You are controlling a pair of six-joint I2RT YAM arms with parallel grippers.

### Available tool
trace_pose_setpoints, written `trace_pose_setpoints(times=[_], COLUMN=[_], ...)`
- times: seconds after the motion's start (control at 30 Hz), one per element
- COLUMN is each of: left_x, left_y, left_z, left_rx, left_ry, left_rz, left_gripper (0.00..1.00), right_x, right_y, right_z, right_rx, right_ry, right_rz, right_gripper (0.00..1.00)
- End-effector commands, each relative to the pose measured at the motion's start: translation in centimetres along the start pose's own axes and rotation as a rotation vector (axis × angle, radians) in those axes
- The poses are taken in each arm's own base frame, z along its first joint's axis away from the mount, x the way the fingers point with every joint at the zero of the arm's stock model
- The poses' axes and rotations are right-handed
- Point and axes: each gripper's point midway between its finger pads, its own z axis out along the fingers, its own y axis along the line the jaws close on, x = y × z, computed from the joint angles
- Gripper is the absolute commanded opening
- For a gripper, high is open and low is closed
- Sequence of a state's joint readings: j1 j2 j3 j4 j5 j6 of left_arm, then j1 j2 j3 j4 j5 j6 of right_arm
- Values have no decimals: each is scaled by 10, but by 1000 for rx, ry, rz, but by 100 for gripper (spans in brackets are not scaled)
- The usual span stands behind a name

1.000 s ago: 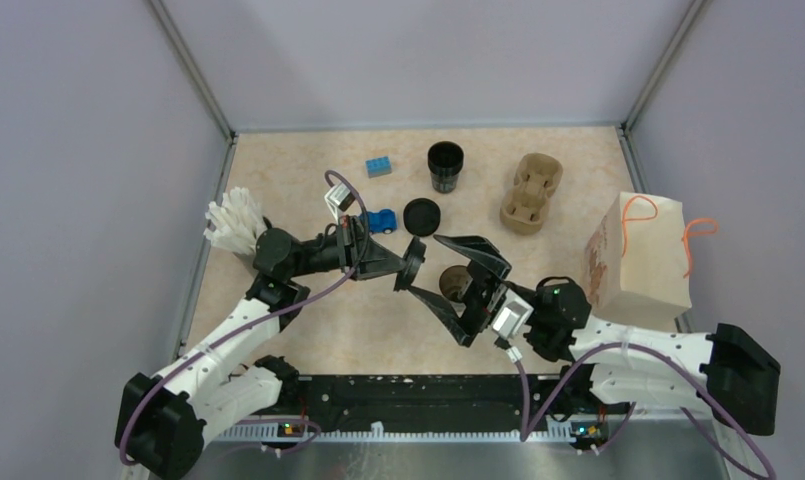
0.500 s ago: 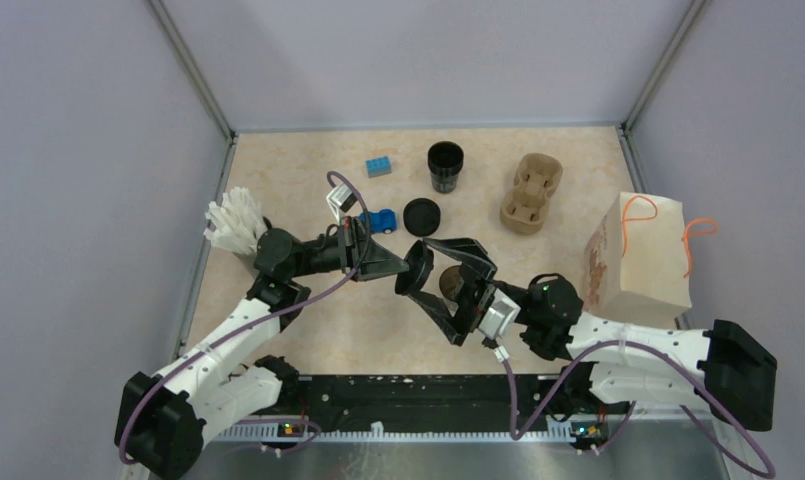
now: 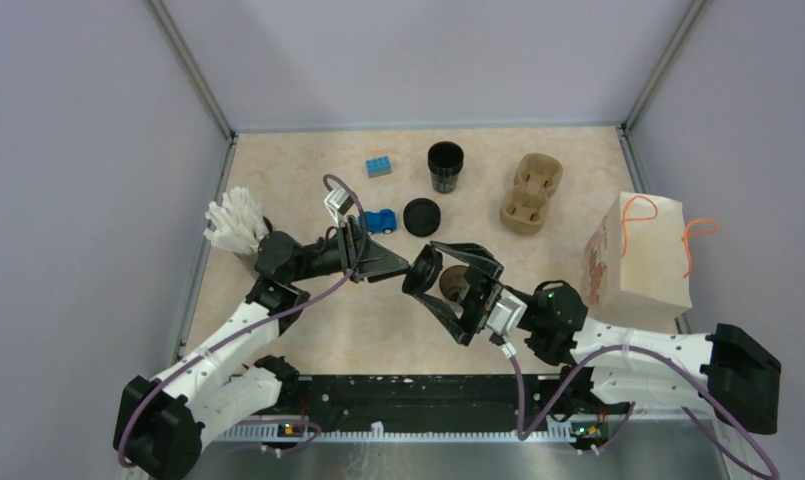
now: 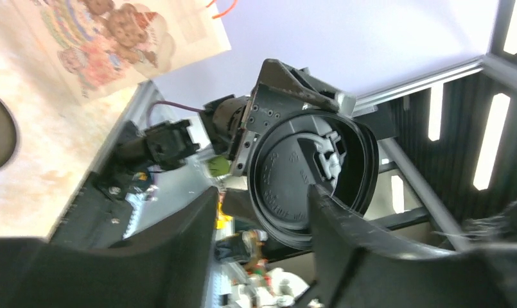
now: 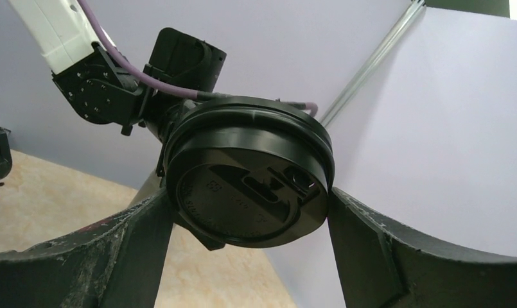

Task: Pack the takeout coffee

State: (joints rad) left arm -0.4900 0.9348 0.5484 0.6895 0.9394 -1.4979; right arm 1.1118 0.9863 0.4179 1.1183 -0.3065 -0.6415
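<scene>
A black ridged takeout coffee cup (image 3: 445, 165) stands open at the back of the table. A flat black lid (image 3: 422, 216) lies in front of it. A second black lid (image 3: 424, 268) hangs on edge in mid-air between the two grippers. My right gripper (image 3: 428, 271) is shut on it, and in the right wrist view both fingers touch the rim of this lid (image 5: 249, 189). My left gripper (image 3: 406, 267) is open just left of it. Its fingers stand apart in the left wrist view, with the lid (image 4: 307, 183) just past them.
A cup with a brown inside (image 3: 458, 284) stands on the table under the right fingers. Brown pulp carrier (image 3: 531, 191) at back right, paper bag (image 3: 638, 250) on the right. Blue brick (image 3: 379, 166), blue toy car (image 3: 382, 220), and a cup of white utensils (image 3: 233, 225) on the left.
The left gripper, shut on the lid before, has opened. The right gripper moved left around the lid and closed onto its rim.
</scene>
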Motion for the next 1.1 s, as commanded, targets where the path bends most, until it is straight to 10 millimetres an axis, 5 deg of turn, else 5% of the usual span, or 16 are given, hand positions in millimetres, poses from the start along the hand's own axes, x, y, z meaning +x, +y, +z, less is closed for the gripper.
trace_pose_setpoints(times=[0.0,0.2,0.33,0.5,0.77,1.07], left_x=[-8,-31,-49,-48,-40,-22], left_y=[-4,16,36,51,57,63], left_z=[-3,-13,-35,-58,-90,-103], left_rx=[-19,-228,-470,-639,-773,-752], left_ry=[-80,-208,-266,-217,-174,-163], left_rz=[117,319,470,606,764,849], left_gripper=[67,97,99,99,99,99], right_x=[-10,29,65,93,89,103], right_y=[-14,-22,-19,2,28,28], right_z=[-17,-56,-82,-123,-161,-160], right_rx=[117,332,500,617,631,586], right_ry=[1,238,538,950,1357,1560], right_rz=[136,470,725,857,939,905], right_gripper=[82,78,76,76,74,80])
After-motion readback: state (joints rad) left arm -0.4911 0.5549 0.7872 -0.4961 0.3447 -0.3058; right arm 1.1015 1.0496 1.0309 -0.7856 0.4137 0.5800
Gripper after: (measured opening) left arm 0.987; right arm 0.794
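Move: The open clear cup that the black lid is being taken to stands about 7 cm ahead of the right hand, 9 cm to its right and some 25 cm below. The spare lids lie about 28 cm ahead, 1 cm right, and the blue car 26 cm ahead, 9 cm left, both some 28 cm below. From the left hand, the lid's rim-held body is just 3 cm to the right, level; the cup is roughly 7 cm ahead, 12 cm right and 25 cm below. The lid, still gripped across its sides by the right hand, is swung down and right towards the open cup: about 16 cm down, 9 cm right and a little forward, while the wrist turns some 100 degrees to bring the fingers from pointing left and up to forward and down. The left hand finishes opening and backs off about 9 cm left and 6 cm down, turning away. ##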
